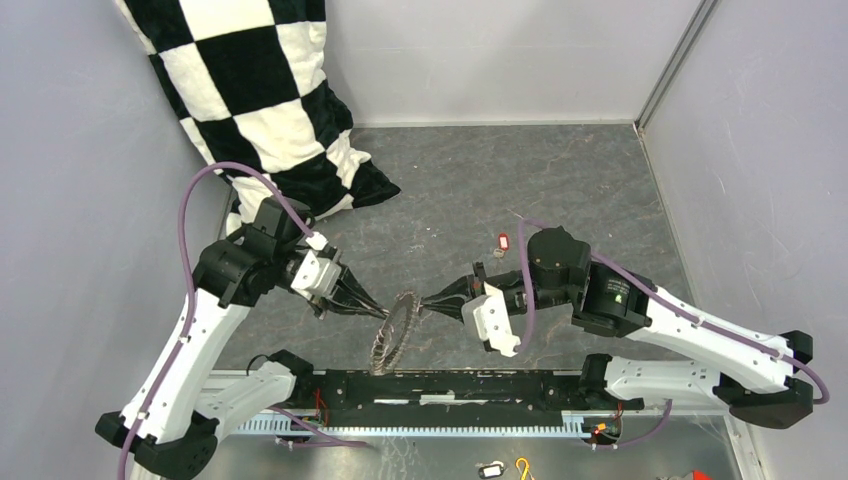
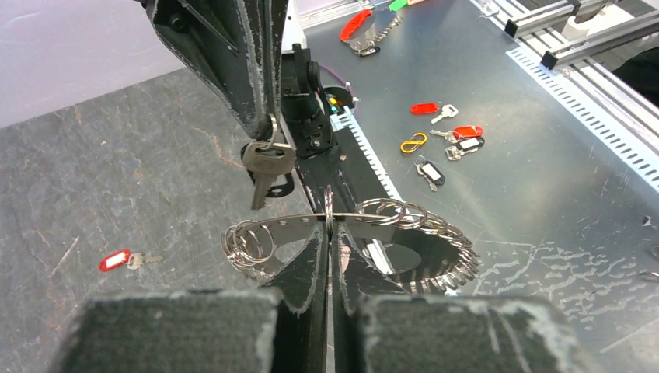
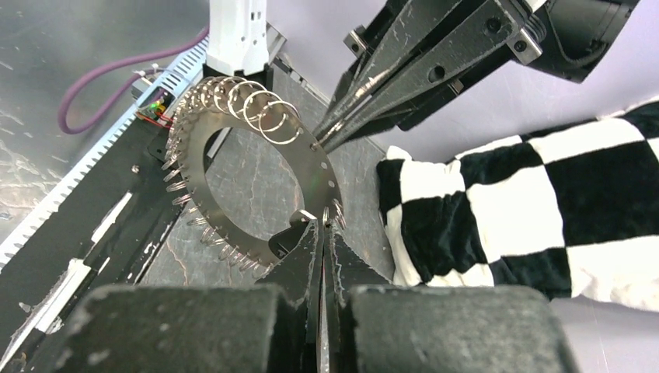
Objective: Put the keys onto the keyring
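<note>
The keyring [image 1: 392, 335], a flat grey hoop fringed with small split rings, stands on edge between my two grippers. My left gripper [image 1: 378, 311] is shut on its rim, and the left wrist view shows the jaws [image 2: 329, 225] pinching the band [image 2: 287, 229] at a small ring. My right gripper [image 1: 428, 302] is shut beside the same stretch of rim, with the dark-headed key [image 2: 268, 159] hanging from its fingertips just above the hoop [image 3: 190, 179]. The red-headed key [image 1: 503, 241] lies loose on the dark mat [image 2: 115, 259], behind the right gripper.
A black-and-white checkered cushion [image 1: 270, 90] leans in the back left corner. A black rail [image 1: 450, 385] runs along the near edge of the mat. On the metal shelf beyond it lie a yellow hook [image 2: 414, 143] and several red and dark tags [image 2: 468, 131]. Grey walls close in both sides.
</note>
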Available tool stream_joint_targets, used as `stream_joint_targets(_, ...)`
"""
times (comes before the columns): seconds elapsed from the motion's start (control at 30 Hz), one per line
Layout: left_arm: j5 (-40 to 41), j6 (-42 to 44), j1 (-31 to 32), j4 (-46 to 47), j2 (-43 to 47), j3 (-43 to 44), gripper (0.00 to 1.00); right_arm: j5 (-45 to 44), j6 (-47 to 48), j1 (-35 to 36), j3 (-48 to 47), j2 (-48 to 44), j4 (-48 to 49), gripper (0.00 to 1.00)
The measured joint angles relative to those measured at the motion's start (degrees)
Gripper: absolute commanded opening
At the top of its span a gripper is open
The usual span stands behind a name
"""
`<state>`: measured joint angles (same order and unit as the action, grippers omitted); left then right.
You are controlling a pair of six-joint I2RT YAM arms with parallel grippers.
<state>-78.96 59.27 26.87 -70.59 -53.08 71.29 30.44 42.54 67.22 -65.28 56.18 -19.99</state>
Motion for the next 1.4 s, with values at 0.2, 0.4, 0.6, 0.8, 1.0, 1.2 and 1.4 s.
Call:
stream_joint_targets(0.2, -0.2, 4.2, 0.6, 2.0, 2.6, -0.5, 0.02, 2.5, 0.0, 0.6, -0.3, 0.1, 1.2, 0.00)
stream_joint_targets(0.4, 0.2, 3.2, 0.6, 12.7, 9.2, -3.9, 0.02, 3.4, 0.0, 0.8, -0.6, 1.0, 2.8, 0.00)
stream_joint_targets(0.6, -1.0, 1.6, 0.9, 18.4, 11.1, -4.3, 0.02, 5.2, -0.2, 1.1, -1.4, 2.8, 3.7, 0.00)
stream_joint_targets(0.8, -2.7, -3.5, 0.9, 26.5, 13.4, -6.4, 0.02, 8.6, -2.3, 1.3, -2.0, 3.1, 7.4, 0.00)
stream_joint_targets(1.0, -4.2, -6.3, 0.9, 31.6, 15.2, -7.7, 0.02, 10.6, -4.4, 1.3, -2.4, 2.9, 10.1, 0.00)
stream_joint_targets(1.2, -4.2, -7.4, 0.9, 34.9, 16.4, -9.2, 0.02, 11.7, -5.0, 1.3, -4.1, 2.9, 10.3, 0.00)
stream_joint_targets(1.4, -3.4, -7.2, 0.9, 38.3, 18.6, -11.7, 0.02, 12.0, -5.1, 1.3, -4.3, 2.8, 10.4, 0.00)
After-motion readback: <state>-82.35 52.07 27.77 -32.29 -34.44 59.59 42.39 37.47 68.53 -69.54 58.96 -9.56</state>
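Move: The right hand already holds the key by its small loop. The loop pinched in the left fingertips, on the edge of the keyring disc, lies about 7 cm to this hand's left, some 2 cm back and nearly level. The disc's middle is about 6 cm left, 5 cm back and 5 cm lower. The red-tagged key lies on the table roughly 25 cm ahead, 15 cm right and 24 cm below. From the left hand, the held key hangs about 7 cm right, 2 cm ahead and 2 cm below. Both grippers keep their pinches, the right on the key's loop and the left on the loop at the disc's edge, as they rise together. The right climbs about 6 cm while drawing back 4 and edging left, its fingertips swinging a little back and up. The left rises about 5 cm and eases back, tipping its fingertips up and rolling its forward side up some 30 degrees, so loop and key close in on each other. ##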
